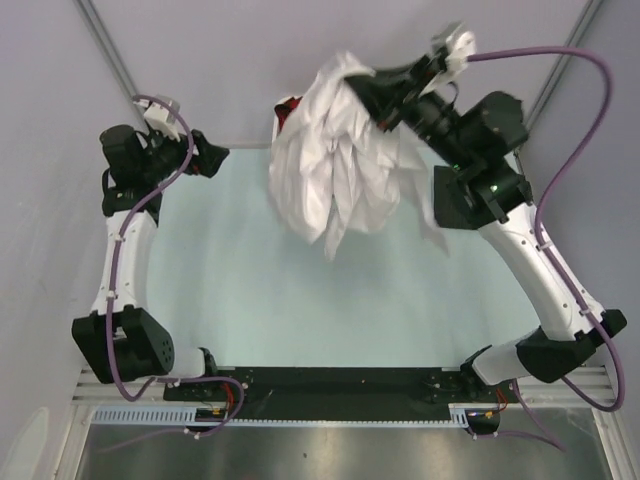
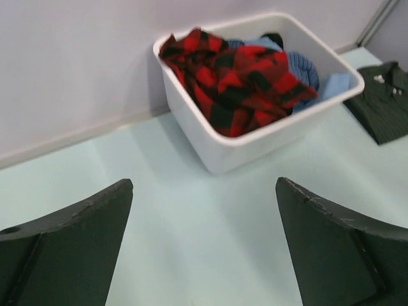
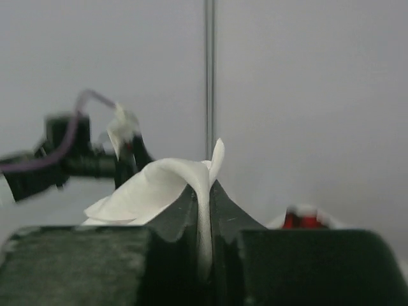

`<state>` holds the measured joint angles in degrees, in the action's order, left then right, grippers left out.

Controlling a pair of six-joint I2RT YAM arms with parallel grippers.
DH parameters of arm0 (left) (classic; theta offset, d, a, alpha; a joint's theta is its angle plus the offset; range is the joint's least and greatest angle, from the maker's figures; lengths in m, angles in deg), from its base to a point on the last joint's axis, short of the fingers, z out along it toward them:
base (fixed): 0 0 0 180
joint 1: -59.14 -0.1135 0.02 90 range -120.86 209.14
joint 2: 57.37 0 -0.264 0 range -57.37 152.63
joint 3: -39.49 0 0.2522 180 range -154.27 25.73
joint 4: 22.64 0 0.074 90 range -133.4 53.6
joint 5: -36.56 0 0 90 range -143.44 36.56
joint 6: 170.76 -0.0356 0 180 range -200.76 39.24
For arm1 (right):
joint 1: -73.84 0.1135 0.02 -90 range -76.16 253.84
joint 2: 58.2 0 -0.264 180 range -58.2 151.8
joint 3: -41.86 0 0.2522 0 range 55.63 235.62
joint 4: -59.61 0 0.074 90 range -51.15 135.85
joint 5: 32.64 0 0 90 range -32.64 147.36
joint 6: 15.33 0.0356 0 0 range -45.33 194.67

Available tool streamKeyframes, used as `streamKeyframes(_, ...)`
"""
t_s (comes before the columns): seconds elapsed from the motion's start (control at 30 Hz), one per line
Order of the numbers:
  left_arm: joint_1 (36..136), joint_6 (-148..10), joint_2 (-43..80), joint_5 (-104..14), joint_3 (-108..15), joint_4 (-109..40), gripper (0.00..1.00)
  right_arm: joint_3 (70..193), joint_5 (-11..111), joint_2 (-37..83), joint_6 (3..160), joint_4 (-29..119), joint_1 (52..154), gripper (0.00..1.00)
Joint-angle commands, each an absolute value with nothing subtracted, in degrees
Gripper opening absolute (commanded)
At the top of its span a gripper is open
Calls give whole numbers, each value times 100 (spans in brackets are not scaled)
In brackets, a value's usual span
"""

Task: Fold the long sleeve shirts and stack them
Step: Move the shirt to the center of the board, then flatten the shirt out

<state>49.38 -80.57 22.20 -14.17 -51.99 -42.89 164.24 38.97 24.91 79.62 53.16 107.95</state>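
Note:
The white long sleeve shirt [image 1: 335, 165] hangs bunched in the air over the far middle of the table. My right gripper [image 1: 362, 85] is shut on its top edge. In the right wrist view a fold of the white cloth [image 3: 159, 185] stands pinched between the closed fingers of this gripper [image 3: 205, 194]. The dark green striped shirt [image 2: 381, 102] lies flat on the table just right of the tub; the top view shows part of it. My left gripper [image 1: 215, 158] is at the far left edge, open and holding nothing, its fingers wide apart over bare table [image 2: 204, 183].
A white plastic tub [image 2: 255, 150] stands against the back wall. It holds a red-and-black plaid cloth [image 2: 236, 83] and a blue cloth [image 2: 306, 70]. In the top view the hanging shirt covers most of the tub [image 1: 288, 108]. Walls close in the table's far side.

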Motion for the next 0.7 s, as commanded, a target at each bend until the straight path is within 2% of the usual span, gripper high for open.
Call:
streamKeyframes(0.0,4605,-8978,1567,-502,-4846,-5317,100,14265,3839,1707,7611,2866,10278,24)
streamKeyframes(0.03,4570,-9625,1488,-457,-4654,-5876,99,13724,3777,1391,7486,2627,9988,41)
streamKeyframes(0.07,4570,-10005,1409,-387,-4539,-6169,99,13232,3715,787,7346,2242,9576,64)
streamKeyframes(0.1,4570,-10357,1243,-308,-4399,-6450,99,12722,3332,555,7144,2090,8833,74)
streamKeyframes(0.13,4578,-10857,1163,-194,-4084,-6827,99,12125,3145,378,6472,1906,8512,91)
streamKeyframes(0.17,4587,-11071,1066,-159,-3907,-6970,99,11919,3065,203,6248,1574,8317,99)
streamKeyframes(0.27,4815,-11625,864,-184,-3247,-7349,99,11785,2565,376,5640,922,7999,98)
streamKeyframes(0.4,5744,-12292,995,-825,-2579,-7550,99,11794,2011,1357,5280,376,8104,95)
streamKeyframes(0.5,6281,-12505,1188,-1378,-2281,-7622,98,11917,2079,2148,4787,15,8236,95)
streamKeyframes(0.67,6450,-12646,1574,-2239,-1963,-7640,95,12101,2369,2924,4742,409,8368,95)
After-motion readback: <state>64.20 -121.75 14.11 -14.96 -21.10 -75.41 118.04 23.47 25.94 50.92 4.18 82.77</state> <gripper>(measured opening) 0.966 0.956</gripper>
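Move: The right hand holds the white shirt high up. The middle of the board, where the shirt is to go, is almost straight below it: about 60 cm down, 3 cm back and 4 cm left. The bin stands roughly 30 cm ahead of that hand and 5 cm left; the dark shirts lie some 18 cm ahead and 30 cm right, both far below. From the empty left hand, the hanging shirt's middle is about 14 cm back, 31 cm right and slightly higher. The right fingers let go of the white shirt, opening wide as the hand whips down about 50 cm towards the board and some 15 cm to the right, tipping steeply downward. The left hand, fingers still open, sinks about 25 cm and draws back nearly 20 cm, drifting right and tilting down over the board's near left part. ##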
